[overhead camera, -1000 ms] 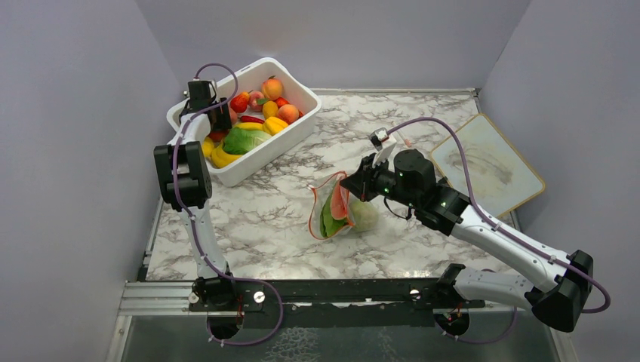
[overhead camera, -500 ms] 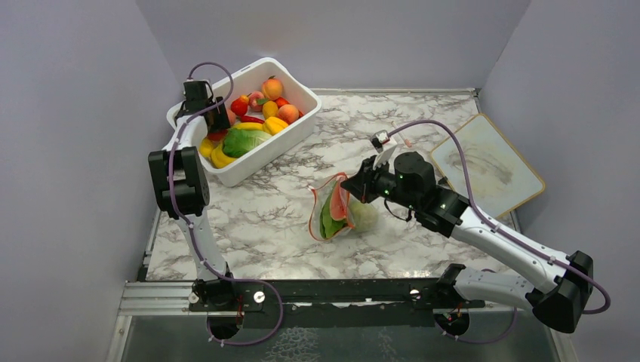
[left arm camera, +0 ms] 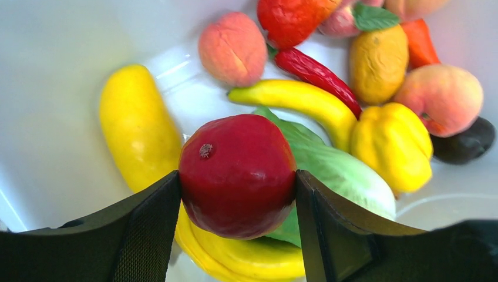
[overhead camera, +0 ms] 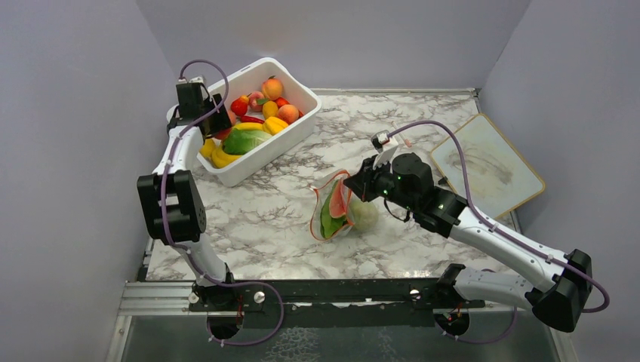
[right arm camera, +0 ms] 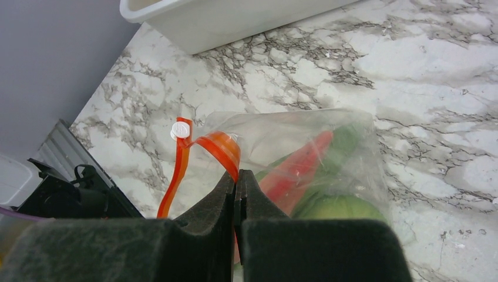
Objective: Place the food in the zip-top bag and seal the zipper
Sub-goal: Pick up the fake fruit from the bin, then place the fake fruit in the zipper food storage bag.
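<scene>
Over the white tub (overhead camera: 256, 162) my left gripper (overhead camera: 217, 127) is shut on a red round fruit (left arm camera: 238, 170), a finger (left arm camera: 147, 229) pressing each side of it. Below it in the tub lie more food: a green leafy piece (left arm camera: 346, 170), yellow bananas (left arm camera: 293, 100), peaches (left arm camera: 440, 97) and a yellow pepper (left arm camera: 393, 144). The clear zip-top bag (overhead camera: 340, 215) lies mid-table with a red piece (right arm camera: 299, 167) and a green cabbage (right arm camera: 340, 205) inside. My right gripper (right arm camera: 236, 179) is shut on the orange-red zipper (right arm camera: 220, 147) and holds the bag's mouth up.
The tub stands at the back left, its wall (right arm camera: 235, 17) just beyond the bag in the right wrist view. A flat pale board (overhead camera: 490, 162) lies at the right edge of the marble table. Purple walls close in left, right and back.
The left arm's elbow has swung left and toward the near edge, and its gripper has risen over the tub, still holding the red fruit. The right arm and bag have barely moved.
</scene>
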### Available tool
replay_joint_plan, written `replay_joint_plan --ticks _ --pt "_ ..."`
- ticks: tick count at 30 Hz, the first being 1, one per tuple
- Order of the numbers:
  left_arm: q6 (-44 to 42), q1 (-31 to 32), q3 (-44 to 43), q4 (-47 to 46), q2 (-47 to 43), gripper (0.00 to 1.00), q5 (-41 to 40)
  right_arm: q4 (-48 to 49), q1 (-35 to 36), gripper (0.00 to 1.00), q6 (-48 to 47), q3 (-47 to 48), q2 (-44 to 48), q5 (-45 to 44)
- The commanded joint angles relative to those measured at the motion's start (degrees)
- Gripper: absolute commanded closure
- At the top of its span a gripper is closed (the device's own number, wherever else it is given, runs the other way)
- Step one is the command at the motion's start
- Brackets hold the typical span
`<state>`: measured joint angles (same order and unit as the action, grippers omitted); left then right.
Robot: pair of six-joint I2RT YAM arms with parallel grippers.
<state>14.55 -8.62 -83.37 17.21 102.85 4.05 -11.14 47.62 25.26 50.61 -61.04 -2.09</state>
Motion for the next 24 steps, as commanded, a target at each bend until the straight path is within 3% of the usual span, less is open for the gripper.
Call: replay_joint_plan --ticks 1,12,24 --pt "2.51 0.52 3.79 -1.29 -8.39 0.57 5.43 0.86 0.07 0.99 0.89 1.34 0.32 -1.60" --pt "1.66 2.49 13.13 -5.18 -24.53 0.59 4.53 0.79 0.11 0.99 2.44 1.54 -0.22 -0.26" --pt "8.35 7.62 23.19 -6.80 -39.51 0.58 22.80 0.57 0.11 0.99 7.64 0.36 0.16 -1.26"
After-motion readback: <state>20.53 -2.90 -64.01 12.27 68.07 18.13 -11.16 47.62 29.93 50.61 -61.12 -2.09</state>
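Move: The left hand already holds the red fruit above the bin. The zip-top bag's mouth lies roughly 26 cm back and 33 cm to its right, about 4 cm lower. The lettuce sits some 4 cm ahead, 6 cm right and 9 cm below, the bananas almost underneath, about 1 cm back and 10 cm down. The bin's near rim is around 10 cm back and 8 cm right, 4 cm lower. From the right hand, the bag mouth is level ahead, 4 cm left and 9 cm down. Lifting the pinched red fruit clear of the bin, the left hand rises about 13 cm while drawing back some 11 cm and swinging right 10 cm, the sideways part quickening late, until it is about over the near rim on its way to the bag. Its fingers tip up about 20 degrees and turn clockwise. The right hand stays put, still pinching the bag's orange zipper edge. ##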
